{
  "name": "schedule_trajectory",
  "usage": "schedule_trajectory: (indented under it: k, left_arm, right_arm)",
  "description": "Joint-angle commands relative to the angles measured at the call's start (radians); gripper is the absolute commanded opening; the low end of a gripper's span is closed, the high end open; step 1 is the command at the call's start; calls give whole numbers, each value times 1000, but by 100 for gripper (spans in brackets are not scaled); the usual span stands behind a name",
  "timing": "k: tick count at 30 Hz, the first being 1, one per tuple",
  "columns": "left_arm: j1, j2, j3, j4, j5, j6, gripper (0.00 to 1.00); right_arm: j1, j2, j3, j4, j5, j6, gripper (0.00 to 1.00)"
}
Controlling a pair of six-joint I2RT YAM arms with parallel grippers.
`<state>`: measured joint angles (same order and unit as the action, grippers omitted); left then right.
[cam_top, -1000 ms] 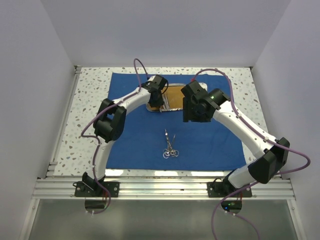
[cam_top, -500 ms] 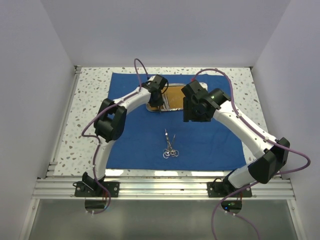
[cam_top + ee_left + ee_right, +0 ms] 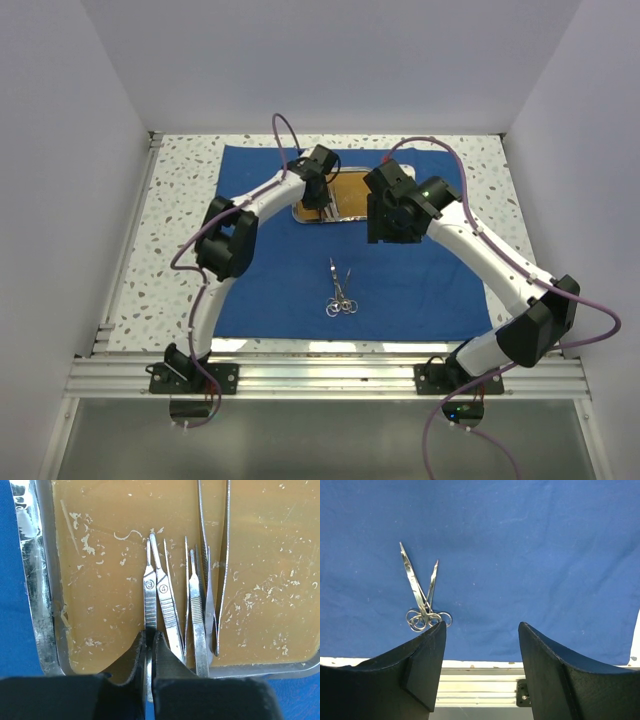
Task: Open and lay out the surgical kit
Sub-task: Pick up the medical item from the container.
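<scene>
The royal-blue cloth lies spread flat, and the steel tray with its orange-brown floor sits on its far part. Several thin silver instruments lie side by side in the tray. My left gripper reaches over the tray's near rim and is shut on the leftmost one, a flat ribbed steel handle. From above, the left gripper is at the tray's left half. Two ring-handled scissors lie crossed mid-cloth. My right gripper hovers open above the cloth, holding nothing.
The speckled tabletop borders the cloth on both sides. An aluminium rail runs along the near edge. White walls enclose the table on three sides. The scissors lie to the left of my right fingers.
My left jaws have closed onto the leftmost steel handle in the tray, and the left arm has shifted slightly right. The right arm and the scissors have stayed put.
</scene>
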<state>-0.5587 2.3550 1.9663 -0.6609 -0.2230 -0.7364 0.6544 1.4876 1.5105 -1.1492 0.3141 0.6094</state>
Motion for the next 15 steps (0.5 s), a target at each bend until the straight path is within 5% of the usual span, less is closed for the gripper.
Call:
schedule_trajectory:
  k: [1, 15]
  left_arm:
    - [6, 3, -64, -46, -36, 26, 0]
    - [19, -308, -130, -126, -29, 138, 0]
  right_arm:
    - [-6, -6, 4, 26, -15, -8, 63]
    - [-7, 0, 11, 78, -26, -23, 62]
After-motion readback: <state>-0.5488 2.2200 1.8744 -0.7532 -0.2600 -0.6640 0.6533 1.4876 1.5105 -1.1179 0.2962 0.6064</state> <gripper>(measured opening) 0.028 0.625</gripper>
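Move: In the left fingers, already shut on it, is the scalpel handle marked 3, still low in the tray. From that hand the tray's near left corner lies some 7 cm left and 2 cm back, about level in height. The handle marked 4 is 2 cm ahead, 1 cm right; the scissors rest on the cloth about 18 cm back, 4 cm right. For the right hand, the held handle is roughly 20 cm ahead, 12 cm left, 17 cm below. Keeping its pinch on the number 3 handle, the left hand pauses briefly, then slides left and back, away from the number 4 handle and towards the tray's near left corner. It climbs mostly at the end, lifting the handle about 3 cm while going some 3 cm left and nearly as far back, with a slight roll. ##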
